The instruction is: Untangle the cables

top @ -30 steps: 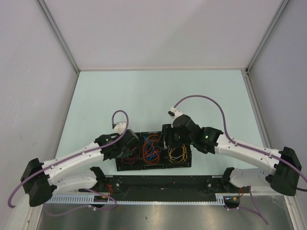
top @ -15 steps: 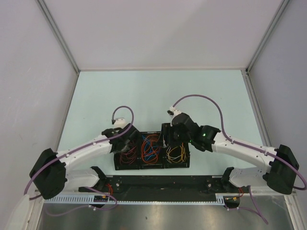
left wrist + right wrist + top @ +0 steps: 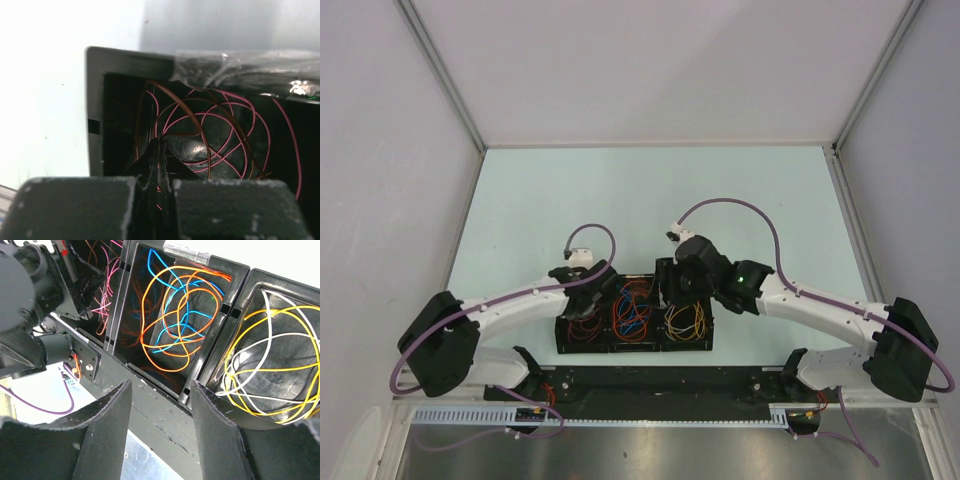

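Three black bins (image 3: 638, 349) stand in a row near the arm bases. The left bin (image 3: 95, 100) holds pink and brown cables (image 3: 220, 125). Orange and blue cables (image 3: 180, 305) fill the middle bin, and yellow and white cables (image 3: 270, 365) fill the right one. My left gripper (image 3: 159, 145) reaches into the left bin, shut, with a thin pink strand (image 3: 159, 190) caught between its fingers. My right gripper (image 3: 161, 385) hangs open and empty over the near edge of the middle and right bins. In the top view the left gripper (image 3: 592, 300) and right gripper (image 3: 675, 290) both hover over the bins.
A black mounting rail (image 3: 650, 380) and a grey slotted duct (image 3: 620, 415) run along the near edge. Pale green table (image 3: 650, 200) stretches behind the bins, with walls on three sides. Clear tape (image 3: 240, 70) covers the left bin's far rim.
My left elbow has swung right and forward, keeping its shut gripper over the left bin. The right arm has barely moved, its gripper still open.
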Controlling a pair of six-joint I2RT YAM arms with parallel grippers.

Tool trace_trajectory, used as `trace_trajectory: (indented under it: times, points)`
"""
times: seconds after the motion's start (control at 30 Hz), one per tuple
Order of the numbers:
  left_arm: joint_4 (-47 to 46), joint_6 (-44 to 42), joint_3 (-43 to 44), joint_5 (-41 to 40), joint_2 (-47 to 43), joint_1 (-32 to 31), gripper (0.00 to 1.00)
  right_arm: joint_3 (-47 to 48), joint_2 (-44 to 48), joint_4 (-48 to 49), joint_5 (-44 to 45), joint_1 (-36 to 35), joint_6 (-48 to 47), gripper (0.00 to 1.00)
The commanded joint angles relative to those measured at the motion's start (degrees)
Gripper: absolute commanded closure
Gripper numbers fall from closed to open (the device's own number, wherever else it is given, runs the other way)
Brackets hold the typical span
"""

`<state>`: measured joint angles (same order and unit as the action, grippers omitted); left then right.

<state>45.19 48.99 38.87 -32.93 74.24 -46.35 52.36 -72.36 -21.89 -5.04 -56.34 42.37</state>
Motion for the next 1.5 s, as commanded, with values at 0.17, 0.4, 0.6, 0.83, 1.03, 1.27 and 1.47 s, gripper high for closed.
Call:
trace_trajectory:
  times: [0.17, 0.4, 0.6, 0.83, 1.03, 1.27, 1.47]
  points:
    - [1.0, 0.7, 4.6, -2.5, 0.1, -3.8, 0.92, 1.1, 0.6, 0.4, 0.8, -0.2, -0.4, 0.46]
    - [4.6, 0.1, 8.1, -2.3, -3.0, -4.5, 0.79, 1.1, 2.7, -0.5, 2.6, -1.1, 0.2, 0.46]
    - [7.7, 0.7, 9.8, -2.8, -6.6, -4.5, 0.66, 1.1, 3.6, -0.9, 3.8, -2.2, 0.9, 0.46]
    - [12.1, 0.8, 12.1, -3.9, -11.0, -4.5, 0.48, 1.1, 4.2, -0.8, 4.6, -3.2, 1.1, 0.46]
    - [14.0, -0.9, 13.4, -3.6, -15.3, -4.6, 0.25, 1.1, 4.8, -1.0, 5.0, -3.4, 1.0, 0.46]
    - [17.7, -5.0, 17.5, -5.1, -21.3, -4.3, 0.04, 1.2, 6.1, -2.0, 7.1, -3.4, 1.0, 0.45]
    - [12.0, -14.0, 16.9, -3.8, -27.8, -2.4, 0.0, 1.1, 6.4, -2.8, 8.3, -3.1, 0.7, 0.45]
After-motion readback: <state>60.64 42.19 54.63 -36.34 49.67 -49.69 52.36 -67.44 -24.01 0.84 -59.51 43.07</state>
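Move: The left hand, shut on the brown cable, is already down inside the black box's left compartment, whose middle lies about 3 cm to its right and 3 cm back, roughly level. The pink cable lies some 3 cm right and 2 cm back, about 1 cm lower; the orange and blue cables are around 14 cm right and 2 cm back. From the right hand, the left compartment is about 18 cm left, level fore-and-aft, some 13 cm below. The left hand opens wide, freeing the brown cable, and rises some 15 cm out of the left compartment. ##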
